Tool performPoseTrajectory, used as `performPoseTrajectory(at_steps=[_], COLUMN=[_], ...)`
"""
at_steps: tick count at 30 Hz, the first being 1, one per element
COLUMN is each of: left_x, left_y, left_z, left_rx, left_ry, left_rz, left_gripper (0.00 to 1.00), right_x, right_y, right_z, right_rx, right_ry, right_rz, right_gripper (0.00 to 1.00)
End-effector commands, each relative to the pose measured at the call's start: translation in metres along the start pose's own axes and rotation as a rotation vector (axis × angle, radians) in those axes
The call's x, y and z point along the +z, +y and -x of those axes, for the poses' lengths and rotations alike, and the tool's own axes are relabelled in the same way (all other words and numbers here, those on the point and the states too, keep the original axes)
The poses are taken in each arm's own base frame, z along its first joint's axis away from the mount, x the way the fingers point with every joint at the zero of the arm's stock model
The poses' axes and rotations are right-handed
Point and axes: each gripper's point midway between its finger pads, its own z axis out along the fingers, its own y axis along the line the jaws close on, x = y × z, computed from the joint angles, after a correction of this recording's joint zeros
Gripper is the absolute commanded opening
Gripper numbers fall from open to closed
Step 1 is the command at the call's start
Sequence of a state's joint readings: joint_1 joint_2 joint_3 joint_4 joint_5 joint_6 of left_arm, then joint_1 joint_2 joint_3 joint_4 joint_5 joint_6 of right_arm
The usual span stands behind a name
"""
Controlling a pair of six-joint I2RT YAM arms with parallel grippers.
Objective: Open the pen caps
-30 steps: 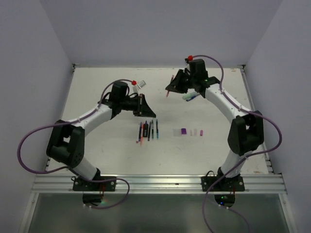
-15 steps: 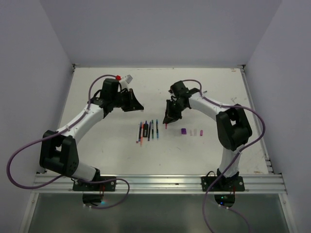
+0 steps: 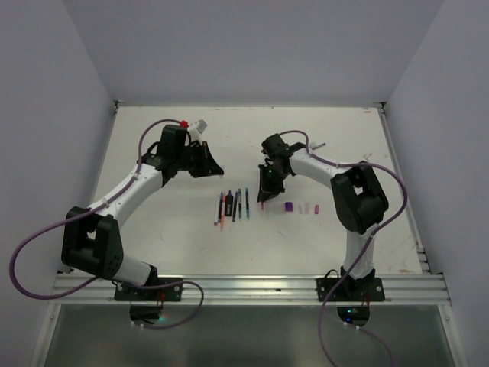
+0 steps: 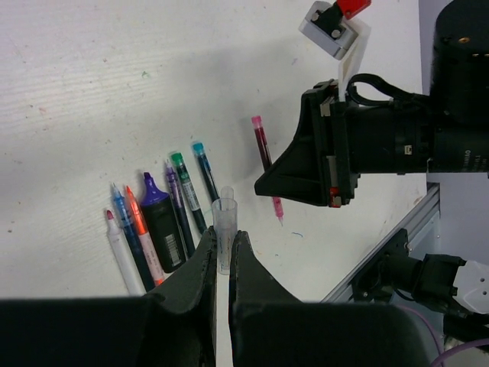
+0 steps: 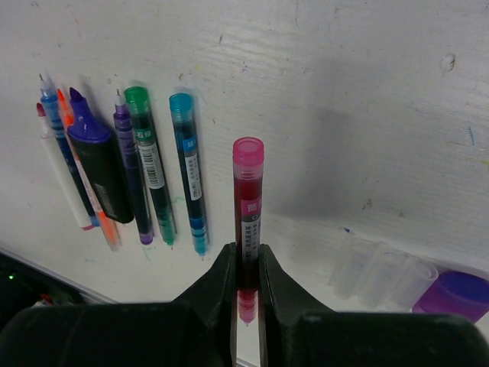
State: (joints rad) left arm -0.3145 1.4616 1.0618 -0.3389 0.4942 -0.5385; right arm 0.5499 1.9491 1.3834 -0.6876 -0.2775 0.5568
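My left gripper [image 4: 223, 237] is shut on a clear pen cap [image 4: 225, 218], held above the table; in the top view the left gripper [image 3: 215, 168] hangs back-left of the pens. My right gripper [image 5: 246, 252] is shut on a pink pen [image 5: 248, 183] with its tip pointing toward the camera, no cap on it. In the top view the right gripper [image 3: 263, 193] is low, just right of the row of pens [image 3: 233, 205]. Loose pen caps lie to its right: a purple one [image 3: 289, 206], a whitish one [image 3: 304, 207] and a pink one [image 3: 316, 208].
The row on the table holds a purple marker [image 5: 99, 164], green [image 5: 145, 168] and blue [image 5: 187, 164] pens, and others. Clear caps [image 5: 382, 271] and the purple cap [image 5: 458, 294] lie close to the right fingers. An aluminium rail [image 3: 244, 289] runs along the near edge.
The right arm has swung from the back of the table down and forward, carrying the pink pen to the right end of the row. The left arm pulled back and left, still gripping its cap.
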Motion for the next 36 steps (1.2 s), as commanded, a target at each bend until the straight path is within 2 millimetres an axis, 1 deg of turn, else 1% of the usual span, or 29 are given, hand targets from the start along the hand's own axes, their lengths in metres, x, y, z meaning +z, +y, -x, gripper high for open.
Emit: performPoseTrajectory(at_steps=[1, 5, 8, 11, 12, 13, 17, 19, 22, 23, 24, 25, 26, 27, 28, 29, 30, 31, 32, 33, 34, 35, 36], left_x=[-0.011, -0.011, -0.01, -0.009, -0.009, -0.009, -0.003, 0.001, 0.007, 0.011, 0.014, 0.019, 0.022, 0.025, 0.032, 0.036, 0.04, 0.048, 0.053, 0.057, 0.065, 0.069, 0.073], left_y=[-0.007, -0.009, -0.01, -0.011, -0.013, -0.014, -0.018, -0.022, -0.033, -0.034, -0.042, -0.042, -0.046, -0.053, -0.054, -0.057, -0.064, -0.062, -0.065, -0.071, -0.07, -0.074, -0.079], left_z=[0.002, 0.001, 0.0, -0.002, -0.003, -0.003, -0.008, -0.012, -0.015, -0.017, -0.019, -0.021, -0.022, -0.027, -0.031, -0.033, -0.04, -0.047, -0.05, -0.059, -0.065, -0.069, -0.077], left_rx=[0.007, -0.001, -0.004, -0.01, -0.011, -0.011, -0.014, -0.011, 0.001, 0.0, 0.009, 0.006, 0.013, 0.014, 0.005, 0.003, -0.009, -0.023, -0.023, -0.02, -0.028, -0.021, -0.018], left_ry=[-0.031, -0.031, -0.029, -0.021, -0.019, -0.018, -0.002, 0.013, 0.025, 0.036, 0.045, 0.055, 0.057, 0.071, 0.089, 0.097, 0.128, 0.156, 0.169, 0.199, 0.221, 0.232, 0.255], left_rz=[-0.01, -0.02, -0.031, -0.039, -0.054, -0.061, -0.092, -0.101, -0.125, -0.131, -0.145, -0.145, -0.156, -0.168, -0.172, -0.189, -0.21, -0.21, -0.223, -0.237, -0.231, -0.237, -0.244], left_gripper=[0.0, 0.0, 0.0, 0.0, 0.0, 0.0, 0.0, 0.0, 0.0, 0.0, 0.0, 0.0, 0.0, 0.0, 0.0, 0.0, 0.0, 0.0, 0.0, 0.0, 0.0, 0.0, 0.0], right_x=[0.005, 0.017, 0.026, 0.028, 0.027, 0.027, 0.025, 0.023, 0.011, 0.0, -0.006, -0.013, -0.024, -0.039, -0.049, -0.062, -0.078, -0.088, -0.102, -0.119, -0.128, -0.137, -0.145], right_y=[0.0, 0.002, 0.008, 0.013, 0.015, 0.017, 0.027, 0.03, 0.032, 0.039, 0.04, 0.039, 0.029, 0.018, 0.007, -0.019, -0.034, -0.047, -0.069, -0.075, -0.082, -0.097, -0.101], right_z=[-0.003, -0.009, -0.012, -0.009, -0.009, -0.009, -0.006, -0.005, -0.003, 0.003, 0.005, 0.011, 0.017, 0.027, 0.031, 0.038, 0.044, 0.048, 0.053, 0.056, 0.059, 0.062, 0.064], right_rx=[-0.031, -0.046, -0.055, -0.055, -0.056, -0.056, -0.064, -0.061, -0.059, -0.064, -0.064, -0.053, -0.021, 0.005, 0.04, 0.11, 0.135, 0.161, 0.212, 0.225, 0.237, 0.273, 0.287], right_ry=[0.009, 0.034, 0.051, 0.05, 0.048, 0.05, 0.039, 0.039, 0.017, -0.018, -0.032, -0.054, -0.073, -0.126, -0.138, -0.142, -0.183, -0.2, -0.22, -0.257, -0.278, -0.296, -0.311], right_rz=[-0.031, -0.03, -0.018, -0.007, -0.002, 0.01, 0.054, 0.067, 0.073, 0.104, 0.11, 0.105, 0.084, 0.044, 0.018, -0.022, -0.059, -0.085, -0.112, -0.103, -0.104, -0.112, -0.109], right_gripper=[0.0, 0.02, 0.06, 0.16, 0.23, 0.25, 0.31, 0.32, 0.33, 0.35, 0.35, 0.35, 0.35, 0.35, 0.35, 0.35, 0.35, 0.35, 0.35, 0.35, 0.35, 0.35, 0.35])
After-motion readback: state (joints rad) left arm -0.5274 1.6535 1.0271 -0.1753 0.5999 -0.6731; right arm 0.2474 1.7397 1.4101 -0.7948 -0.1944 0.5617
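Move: The uncapped pink pen in the right hand goes to the free spot right of the pen row, about 2 cm back, 2 cm left and 3 cm below that hand. The blue pen lies 4 cm left and 1 cm back of the hand, the clear caps 4 cm right and 2 cm back. The clear caps, where the left hand's cap is bound, lie about 17 cm right, 5 cm back and 15 cm below the left hand; from it the blue pen is 9 cm right, 4 cm back. The pink pen is lowered about 3 cm, slightly back and left, beside the blue pen, and the right fingers open and let go; that hand then lifts away quickly to the right, up and forward, some 14 cm sideways. Keeping its pinched clear cap, the left hand barely moves at first, then swings right, down and back, roughly 10 cm, towards the loose clear caps. ##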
